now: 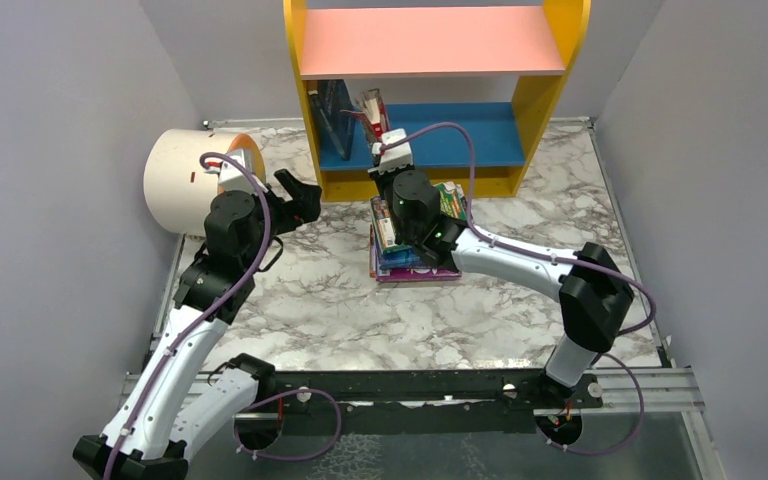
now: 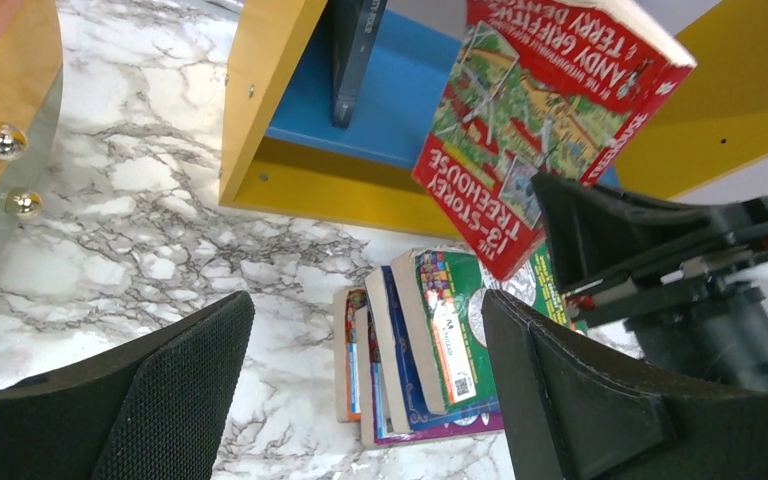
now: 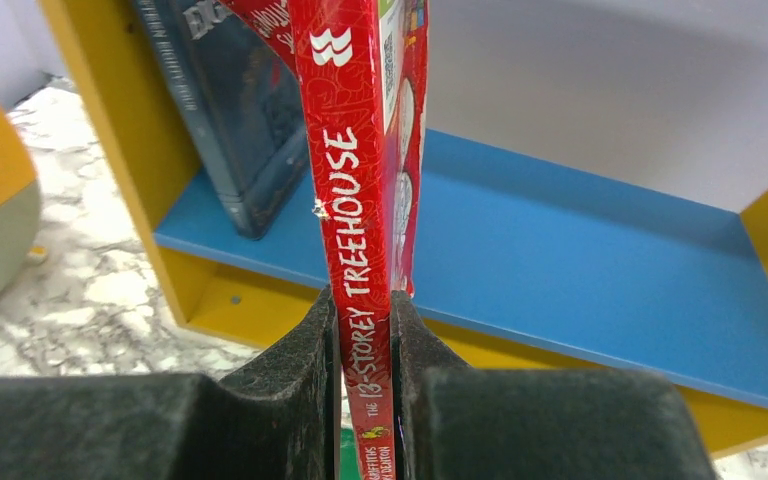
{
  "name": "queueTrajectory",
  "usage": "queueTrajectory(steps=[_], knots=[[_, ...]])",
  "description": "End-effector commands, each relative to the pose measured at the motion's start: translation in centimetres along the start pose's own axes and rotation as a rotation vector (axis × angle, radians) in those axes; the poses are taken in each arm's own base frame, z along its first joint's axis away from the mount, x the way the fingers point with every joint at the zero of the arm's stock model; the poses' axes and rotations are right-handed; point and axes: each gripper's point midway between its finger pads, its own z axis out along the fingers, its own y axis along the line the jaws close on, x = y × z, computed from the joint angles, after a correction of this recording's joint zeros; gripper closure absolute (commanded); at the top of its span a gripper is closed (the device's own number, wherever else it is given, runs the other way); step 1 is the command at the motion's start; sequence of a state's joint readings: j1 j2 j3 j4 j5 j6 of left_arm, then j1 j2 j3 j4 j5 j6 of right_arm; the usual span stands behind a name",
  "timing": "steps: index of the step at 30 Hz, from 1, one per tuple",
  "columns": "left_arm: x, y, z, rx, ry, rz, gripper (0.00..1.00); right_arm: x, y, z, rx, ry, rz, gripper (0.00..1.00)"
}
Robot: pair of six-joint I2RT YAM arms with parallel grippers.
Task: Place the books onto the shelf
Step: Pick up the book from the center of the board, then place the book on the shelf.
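My right gripper (image 3: 363, 310) is shut on the spine of a red book (image 3: 355, 180) titled "13-Storey Treehouse", held upright in front of the shelf's blue lower board (image 3: 580, 230). A dark blue book (image 3: 230, 100) stands on that board, leaning against the yellow left panel (image 3: 110, 130). In the top view the red book (image 1: 373, 112) is at the shelf (image 1: 430, 40) opening. A stack of books (image 1: 415, 255), green on top, lies on the table under the right arm. My left gripper (image 1: 300, 200) hangs open and empty to the left of the stack (image 2: 430, 340).
A cream cylinder with an orange end (image 1: 185, 180) lies at the left, close behind the left arm. Grey walls close in the marble table (image 1: 340, 300) on both sides. The right half of the blue board holds nothing.
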State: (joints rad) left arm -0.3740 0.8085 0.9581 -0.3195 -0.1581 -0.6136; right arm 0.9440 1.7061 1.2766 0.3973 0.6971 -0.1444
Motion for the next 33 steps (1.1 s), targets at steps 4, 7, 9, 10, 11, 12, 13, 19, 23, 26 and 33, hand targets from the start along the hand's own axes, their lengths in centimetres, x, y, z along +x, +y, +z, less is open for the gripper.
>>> queueTrajectory(steps=[4, 7, 9, 10, 11, 12, 13, 19, 23, 26, 33], knots=[[-0.1, 0.3, -0.8, 0.024, -0.042, 0.003, 0.22, -3.9, -2.4, 2.3, 0.14, -0.119, 0.144, 0.99], [0.3, 0.5, -0.9, 0.026, -0.041, 0.007, 0.22, -3.5, -2.4, 3.5, 0.159, -0.13, 0.15, 0.99], [0.6, 0.7, -0.9, 0.027, -0.035, 0.009, 0.22, -2.9, -2.2, 4.4, 0.175, -0.132, 0.152, 0.99], [0.8, 0.7, -0.9, 0.028, -0.032, 0.009, 0.22, -2.6, -2.1, 4.8, 0.184, -0.139, 0.151, 0.99], [0.9, 0.7, -1.0, 0.032, -0.031, 0.006, 0.22, -2.5, -2.2, 5.2, 0.197, -0.149, 0.156, 0.99], [1.1, 0.6, -0.9, 0.036, -0.026, 0.004, 0.22, -2.3, -2.2, 5.6, 0.209, -0.159, 0.159, 0.99], [1.3, 0.7, -0.9, 0.04, -0.022, 0.004, 0.22, -2.0, -2.1, 5.9, 0.224, -0.17, 0.155, 0.99], [2.2, 1.1, -0.8, 0.034, -0.006, 0.004, 0.22, -1.5, -2.1, 7.4, 0.314, -0.294, 0.148, 0.99], [2.6, 1.4, -0.9, 0.032, 0.0, 0.005, 0.22, -0.8, -1.2, 8.5, 0.32, -0.316, 0.13, 0.99], [2.9, 1.6, -1.0, 0.027, 0.002, 0.004, 0.22, -0.7, -0.4, 9.2, 0.303, -0.323, 0.143, 0.99], [3.9, 2.3, -1.0, 0.014, 0.018, 0.003, 0.22, -0.8, 0.6, 10.8, 0.232, -0.335, 0.202, 0.99]])
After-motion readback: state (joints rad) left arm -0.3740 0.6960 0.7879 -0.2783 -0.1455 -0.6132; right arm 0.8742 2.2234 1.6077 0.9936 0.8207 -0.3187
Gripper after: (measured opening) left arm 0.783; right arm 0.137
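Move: Right of the leaning black Nineteen Eighty-Four book, the free spot on the blue board lies some 16 cm ahead of the right hand, about 4 cm left and 7 cm below; that hand already holds the red Treehouse book by its spine. The black book stands 7 cm left of the spot. The book stack is about 6 cm right of the hand, level with it fore-and-aft and 14 cm below. From the left hand, the spot is roughly 25 cm ahead, 12 cm right and 11 cm below. Carrying the upright red book into the lower compartment, the right hand goes forward about 10 cm, easing some 3 cm left beside the black book and finishing slightly lower. Its wrist tips the fingers up about 15 degrees and turns them clockwise to point straight in, the spine still pinched. The empty left hand sinks about 4 cm and draws back slightly, fingers open. ##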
